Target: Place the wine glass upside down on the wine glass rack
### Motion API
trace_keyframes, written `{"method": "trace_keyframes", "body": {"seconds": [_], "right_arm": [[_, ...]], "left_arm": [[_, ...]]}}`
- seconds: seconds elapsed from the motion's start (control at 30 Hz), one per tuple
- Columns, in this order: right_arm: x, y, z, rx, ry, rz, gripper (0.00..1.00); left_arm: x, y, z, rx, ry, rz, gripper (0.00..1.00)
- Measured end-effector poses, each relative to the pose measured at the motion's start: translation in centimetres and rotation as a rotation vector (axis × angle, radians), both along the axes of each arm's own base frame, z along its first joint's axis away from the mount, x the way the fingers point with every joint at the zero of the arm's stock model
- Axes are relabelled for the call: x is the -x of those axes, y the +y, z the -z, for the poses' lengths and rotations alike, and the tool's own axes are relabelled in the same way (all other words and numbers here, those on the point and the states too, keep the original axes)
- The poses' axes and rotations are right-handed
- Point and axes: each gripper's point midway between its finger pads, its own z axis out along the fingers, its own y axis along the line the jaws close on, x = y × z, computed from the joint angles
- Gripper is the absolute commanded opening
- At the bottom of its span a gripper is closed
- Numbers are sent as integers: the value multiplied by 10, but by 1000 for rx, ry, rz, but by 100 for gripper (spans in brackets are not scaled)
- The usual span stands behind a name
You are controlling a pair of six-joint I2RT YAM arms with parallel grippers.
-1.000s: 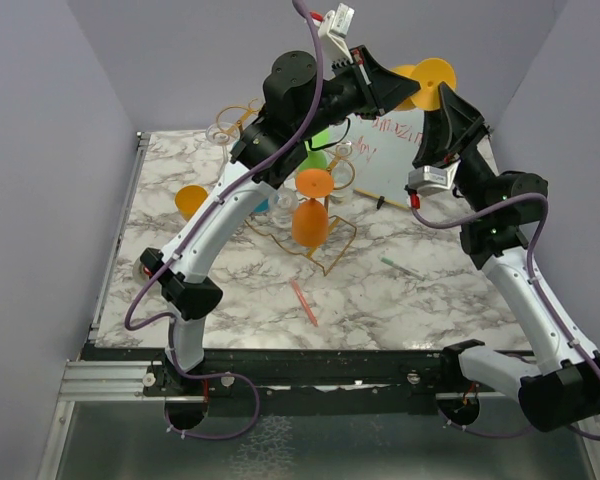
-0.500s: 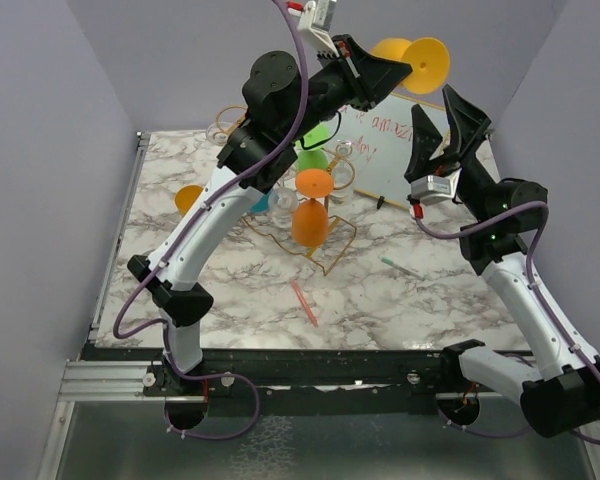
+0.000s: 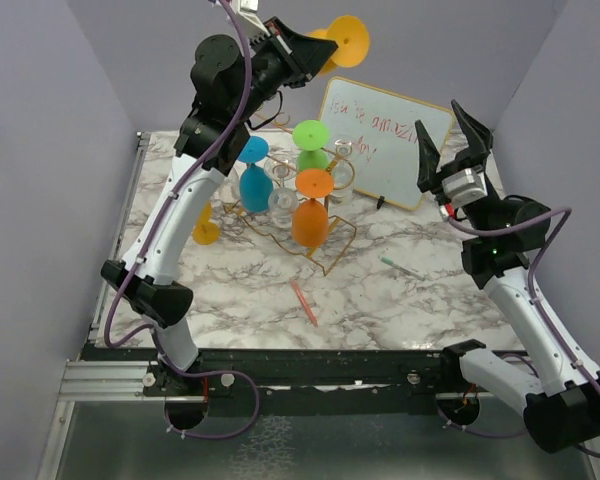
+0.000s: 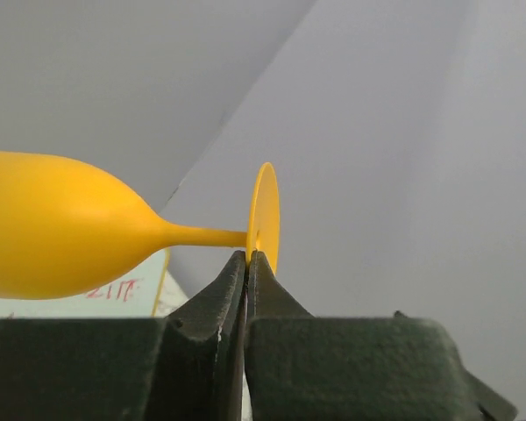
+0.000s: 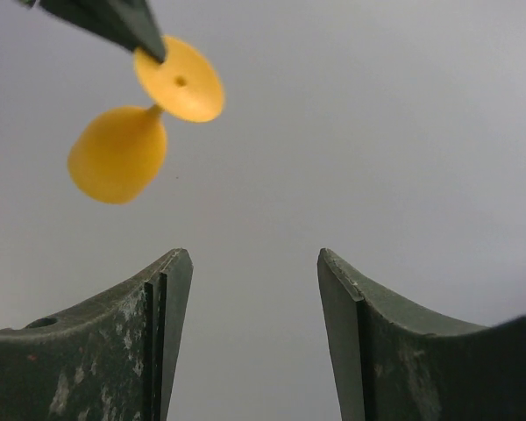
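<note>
A yellow wine glass hangs high above the back of the table, lying sideways. My left gripper is shut on the rim of its round foot, and the bowl points away to the left. The gold wire wine glass rack stands on the marble table below, with a blue, a green and an orange glass upside down on it. My right gripper is open and empty, raised at the right and apart from the yellow glass.
A framed whiteboard with red writing leans at the back right, close to the right gripper. Another yellow glass stands at the left of the table. A red pen, a green pen and a marker lie on the marble.
The right gripper has opened and stayed nearly in place. The left arm has swung left and higher, carrying the glass by its foot.
</note>
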Motion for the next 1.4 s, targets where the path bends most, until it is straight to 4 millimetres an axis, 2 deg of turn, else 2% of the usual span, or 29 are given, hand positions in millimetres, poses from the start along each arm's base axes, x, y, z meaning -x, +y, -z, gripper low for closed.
{"method": "trace_keyframes", "body": {"seconds": [0.2, 0.33, 0.5, 0.8, 1.07, 1.27, 1.4], "right_arm": [[-11, -24, 6, -364, 281, -71, 66], [-17, -42, 5, -614, 449, -89, 66], [-19, -50, 27, -797, 609, -104, 66], [-25, -31, 89, -944, 896, -193, 61], [-28, -22, 136, -1086, 1091, -218, 61], [-24, -21, 142, -1123, 1118, -231, 61], [-21, -22, 140, -1134, 1118, -241, 61]], "left_arm": [[-36, 19, 54, -39, 151, -24, 0], [-42, 27, 65, -34, 197, 1, 0], [-50, 40, 68, -17, 219, 2, 0], [-72, 55, 122, -13, 379, 14, 0], [-81, 65, 152, 16, 467, 7, 0], [-89, 76, 171, 49, 547, -14, 0], [-90, 82, 170, 64, 564, -23, 0]]}}
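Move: The free slot in the rack's far row lies about 8 cm ahead and 10 cm left of the left hand, some 20 cm below; this hand already holds the yellow glass by its foot. From the same hand, the hanging green glass is some 5 cm ahead and 4 cm left, the blue glass 1 cm ahead and 14 cm left, both nearly 30 cm down. From the right hand the slot is about 15 cm ahead, 27 cm left and 11 cm below. Still pinching the yellow glass by the rim of its foot, bowl downward, the left hand brings it down some 17 cm, also forward and left, to the far side of the rack's far-row hooks, tipping its fingers about 30 degrees down to near level. The emptied right hand, fingers staying open, swings right, then sinks 14 cm as its wrist turns about 90 degrees. ##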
